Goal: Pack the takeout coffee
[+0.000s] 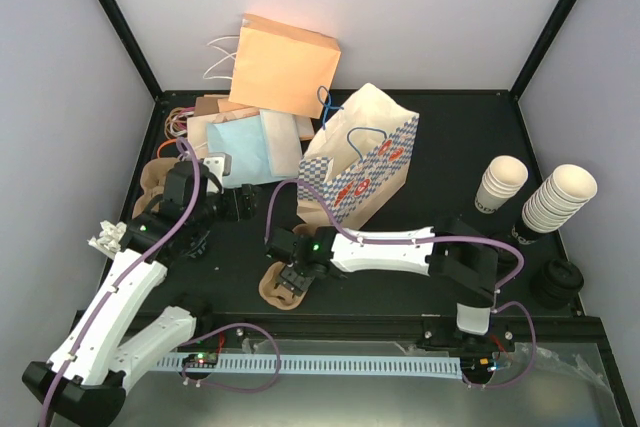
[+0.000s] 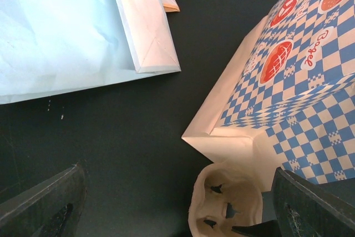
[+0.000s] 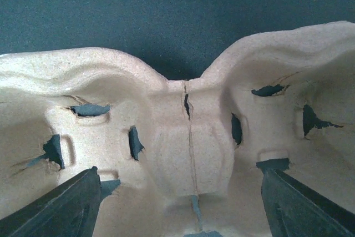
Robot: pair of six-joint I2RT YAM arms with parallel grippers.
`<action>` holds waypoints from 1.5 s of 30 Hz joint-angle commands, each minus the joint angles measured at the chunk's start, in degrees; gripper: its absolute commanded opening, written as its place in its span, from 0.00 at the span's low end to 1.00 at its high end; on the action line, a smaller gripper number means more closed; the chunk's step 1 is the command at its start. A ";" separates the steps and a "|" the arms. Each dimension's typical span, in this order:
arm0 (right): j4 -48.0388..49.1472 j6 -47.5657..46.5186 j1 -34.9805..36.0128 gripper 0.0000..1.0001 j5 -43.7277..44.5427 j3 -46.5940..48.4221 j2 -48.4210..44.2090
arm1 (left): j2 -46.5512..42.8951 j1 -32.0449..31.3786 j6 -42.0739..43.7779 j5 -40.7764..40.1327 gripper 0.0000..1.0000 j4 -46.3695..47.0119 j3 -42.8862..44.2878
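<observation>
No single takeout coffee cup is in view. My right gripper (image 1: 290,279) (image 3: 180,173) is open low over a tan pulp cup carrier (image 1: 273,290) (image 3: 188,131). Its two dark fingers reach into the cup wells on either side of the carrier's cracked middle ridge. My left gripper (image 1: 232,195) (image 2: 177,173) is open and empty above the dark table, between a light blue flat bag (image 2: 55,31) and the blue-checked paper bag (image 1: 365,167) (image 2: 310,76). The left wrist view also catches the carrier (image 2: 224,203) at its bottom edge, beside the checked bag's corner.
Two nested stacks of cream paper cups (image 1: 500,182) (image 1: 558,197) stand at the right, with black lids (image 1: 558,282) in front of them. An orange bag (image 1: 285,62) and flat paper bags (image 1: 245,142) lie at the back left. More pulp carriers (image 1: 155,179) sit at the left edge.
</observation>
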 commanded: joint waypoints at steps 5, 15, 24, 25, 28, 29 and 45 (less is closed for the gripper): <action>-1.42 -0.62 -0.49 0.72 0.58 2.95 3.12 | -0.69 0.63 0.79 0.47 0.93 -0.17 0.57; -1.99 -1.69 -1.06 0.62 0.14 4.63 5.14 | -0.73 0.63 0.99 0.35 0.94 -0.09 0.30; -2.73 -2.24 -1.10 0.55 -0.37 5.27 6.15 | 0.00 0.72 1.49 0.47 0.94 0.13 0.75; -2.86 -2.38 -1.06 0.54 -0.34 5.44 6.23 | 0.12 0.72 1.49 0.47 0.94 0.13 0.99; -3.11 -2.39 -1.06 0.53 -0.43 5.81 6.18 | 0.23 0.72 1.63 0.48 0.94 0.11 1.41; -3.06 -2.41 -1.07 0.50 -0.54 5.84 5.94 | 0.23 0.72 1.83 0.48 0.94 0.16 1.43; -3.91 -4.57 -1.05 0.43 -1.59 7.13 -6.40 | -0.87 0.72 5.18 -7.64 0.94 -6.76 8.77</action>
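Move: The cardboard cup tray lies right under the open right fingers, its middle ridge between them and about 3 cm below the hand point. The middle of the checkered paper bag stands some 19 cm ahead and 11 cm to the right of that hand, roughly 5 cm higher; the light-blue bag lies flat about 28 cm ahead and 11 cm to the left, near table height. From the left hand the tray is roughly 11 cm back, 14 cm to the right and 21 cm below. The right hand settles about 2 cm down over the cup tray, easing about 1 cm forward as its fingers, pointing almost straight down, close from wide to a bit under half open and pinch the tray's middle ridge from both sides. Keeping that grip, the hand then turns upward and lifts about 3.5 cm from its lowest point, quickest at the very end, ending about 1 cm left of where it began, while the open left hand waits and only starts to rise at the last. ##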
